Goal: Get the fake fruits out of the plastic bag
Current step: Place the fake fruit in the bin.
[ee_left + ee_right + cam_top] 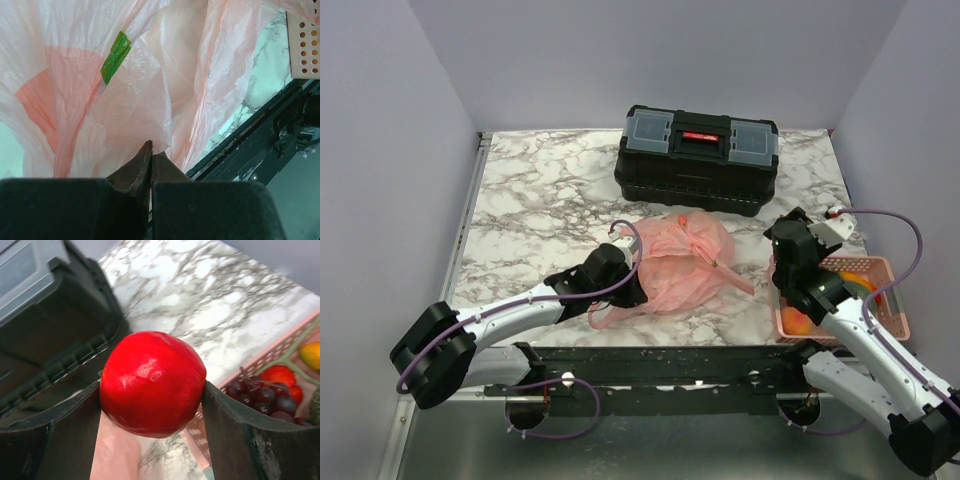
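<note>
The pink plastic bag (682,264) lies crumpled mid-table, bulging with something I cannot make out. My left gripper (636,287) is at its near left side, shut on a fold of the bag (125,95); the fingertips (146,150) pinch the film. My right gripper (151,386) holds a glossy red round fruit (152,382) between its fingers, in the air between the toolbox and the basket. In the top view the right gripper (788,242) hides that fruit. Dark grapes (262,397), a red fruit (280,375) and an orange-yellow one (311,355) lie in the basket.
A black toolbox (697,158) stands behind the bag. The rigid pink slotted basket (888,268) sits at the right edge beside my right arm. A green tag (116,56) is on the bag. The black rail (670,362) runs along the table's near edge.
</note>
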Motion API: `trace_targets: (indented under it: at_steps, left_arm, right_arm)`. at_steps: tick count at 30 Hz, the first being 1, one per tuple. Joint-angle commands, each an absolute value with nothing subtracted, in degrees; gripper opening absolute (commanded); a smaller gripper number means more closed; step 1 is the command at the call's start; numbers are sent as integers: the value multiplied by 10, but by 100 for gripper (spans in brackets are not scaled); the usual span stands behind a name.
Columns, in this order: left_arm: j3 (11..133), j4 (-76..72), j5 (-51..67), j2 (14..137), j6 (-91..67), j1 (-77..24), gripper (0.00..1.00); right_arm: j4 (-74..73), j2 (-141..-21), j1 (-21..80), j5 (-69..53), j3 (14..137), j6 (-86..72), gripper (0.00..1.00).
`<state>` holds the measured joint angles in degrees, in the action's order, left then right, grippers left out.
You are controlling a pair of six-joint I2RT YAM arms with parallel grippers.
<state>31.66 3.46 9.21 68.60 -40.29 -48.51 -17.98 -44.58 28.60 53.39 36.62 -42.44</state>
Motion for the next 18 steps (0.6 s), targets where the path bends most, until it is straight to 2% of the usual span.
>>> trace_targets:
  at_steps: [1,10,18]
  left_arm:
    - [324,19,106,683,-400,-486,0]
    - [326,20,113,683,-399,-486,0]
    - [314,7,126,687,-411,-486,0]
  right_arm:
    - [-283,-474,257,625,409,-518,1]
    - [-267,-506,75,551,400,-507,1]
    - [-263,-551,-40,565,385,-557,1]
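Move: Just above the bin's far left corner, the right hand holds the red fruit; the middle of the bin lies about 17 cm to its right, 9 cm back and 16 cm below. In the bin, the grapes are some 8 cm right and 5 cm back of the hand, the orange about 4 cm right and 14 cm back. The toolbox stands roughly 15 cm left and 22 cm ahead. From the left hand, the bin's middle is about 45 cm right and 2 cm ahead. Sweeping about 14 cm to the right, and sinking a few centimetres, the right hand carries the red fruit from the bin's far left corner towards the bin's middle, over its far part. The wrist swings some 35 degrees clockwise on the way, turning the fingers further to the right, and they keep their grip on the fruit. ##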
